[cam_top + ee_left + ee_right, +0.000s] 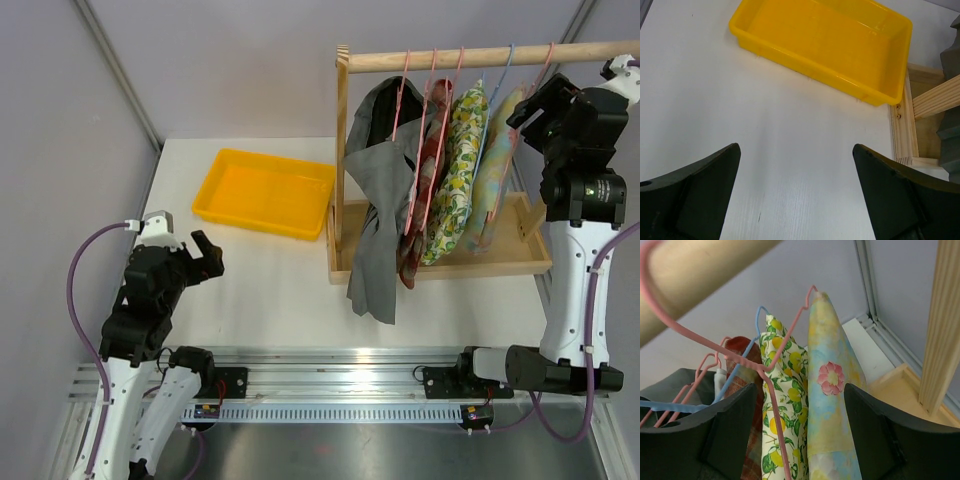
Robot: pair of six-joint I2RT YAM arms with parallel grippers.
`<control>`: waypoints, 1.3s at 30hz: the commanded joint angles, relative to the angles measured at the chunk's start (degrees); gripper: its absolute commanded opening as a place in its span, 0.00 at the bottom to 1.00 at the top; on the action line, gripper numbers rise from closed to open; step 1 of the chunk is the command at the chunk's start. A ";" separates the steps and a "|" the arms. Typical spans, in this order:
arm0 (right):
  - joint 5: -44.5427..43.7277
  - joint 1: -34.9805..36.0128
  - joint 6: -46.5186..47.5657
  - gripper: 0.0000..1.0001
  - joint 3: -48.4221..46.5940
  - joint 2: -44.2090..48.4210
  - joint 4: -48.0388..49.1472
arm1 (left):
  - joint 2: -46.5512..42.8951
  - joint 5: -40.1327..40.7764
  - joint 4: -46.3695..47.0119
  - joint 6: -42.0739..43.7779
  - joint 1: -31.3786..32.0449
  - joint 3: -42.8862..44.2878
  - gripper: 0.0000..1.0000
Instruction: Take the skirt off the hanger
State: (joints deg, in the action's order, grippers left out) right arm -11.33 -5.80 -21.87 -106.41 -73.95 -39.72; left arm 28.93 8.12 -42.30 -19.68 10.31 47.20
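Several garments hang on pink and blue hangers from a wooden rod (480, 58): a grey one (375, 190), a red plaid one (430, 170), a lemon-print one (458, 170) and a pastel floral one (497, 160). I cannot tell which is the skirt. My right gripper (530, 110) is open, high up at the rack's right end. In the right wrist view it (800, 390) faces the lemon-print (782, 385) and pastel floral (832, 405) garments, with a pink hanger (740, 357) in front. My left gripper (205, 255) is open and empty over the table (796, 150).
A yellow tray (265, 190) lies at the back left, also in the left wrist view (825, 40). The rack's wooden base (520, 262) and left post (341, 150) stand right of it. The right post (942, 325) is close to my right gripper.
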 commanded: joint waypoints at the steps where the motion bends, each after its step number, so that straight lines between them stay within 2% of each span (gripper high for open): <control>1: 2.28 -0.17 -1.24 0.77 0.06 1.71 2.72 | 0.34 -0.91 2.31 0.96 0.07 0.00 0.99; 5: 3.59 -0.17 -1.77 0.73 2.34 1.00 3.33 | 0.08 -1.09 2.40 0.96 0.07 0.00 0.99; 8: 4.48 -0.17 -2.04 0.58 3.92 0.74 4.04 | 0.08 -1.09 2.40 0.96 0.07 -0.09 0.99; 10: 5.00 -0.17 -2.04 0.53 4.28 0.39 4.04 | 0.16 -1.09 2.40 0.96 0.07 0.00 0.99; 14: 5.88 -0.17 -1.95 0.51 5.16 -0.14 3.60 | 0.17 -1.09 2.23 0.96 0.07 -0.09 0.99; 15: 6.06 -0.17 -1.86 0.46 5.25 -0.31 3.86 | 0.16 -1.09 2.40 0.96 0.07 -0.09 0.99; 16: 5.97 -0.17 -1.86 0.32 5.34 -0.23 3.78 | 0.16 -1.00 2.40 0.96 0.07 -0.18 0.99; 19: 5.88 -0.17 -1.77 0.02 4.99 -0.14 3.52 | 0.25 -0.91 2.31 0.96 0.07 -0.09 0.99; 27: 6.06 -0.17 0.60 0.00 -4.23 1.00 -0.96 | -0.10 -4.07 4.42 2.54 -0.02 1.58 0.99; 31: 3.25 -0.17 1.04 0.00 -7.58 4.24 -3.51 | 5.15 -9.24 6.88 2.19 0.33 8.06 0.99; 34: 1.58 -0.17 0.95 0.00 -8.28 7.67 -6.58 | 9.64 -11.72 8.73 3.24 2.26 17.81 0.99; 35: 1.23 -0.17 0.86 0.00 -8.63 8.64 -7.46 | 13.57 -12.33 8.99 4.29 3.22 24.36 0.99; 38: 0.52 -0.17 -0.19 0.00 -8.81 12.86 -10.98 | 22.27 -14.27 7.42 6.40 9.01 34.94 0.99; 39: 0.87 -0.17 -0.45 0.00 -8.73 15.13 -12.03 | 24.75 -14.71 6.89 6.93 12.95 41.68 0.99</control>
State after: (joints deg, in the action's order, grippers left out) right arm -8.69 -5.85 -22.33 -112.05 -65.04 -50.76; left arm 48.18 -1.61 -38.41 -16.08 17.74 77.73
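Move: The upper near arm of the pink hanger, the one carrying the pastel flowered skirt, lies about 2 cm ahead of my right hand, 2 cm to its left and 3 cm below, between my open fingers. The skirt's middle hangs some 4 cm ahead and 15 cm below; the lemon skirt hangs beside it, about 5 cm ahead, 8 cm left and 15 cm below my hand. From my left hand that hanger arm is roughly 16 cm ahead, 50 cm right and 21 cm higher. My right hand eases a few centimetres down, forward and left onto the pink hanger's near arm, and my fingers shut on the wire just below its neck. Keeping that pinch, I draw the hanger back about 10 cm and up 7 cm, away from the rod. Late on, my left hand, empty and open, rises quickly some 17 cm while moving right, tipping up and turning clockwise. ##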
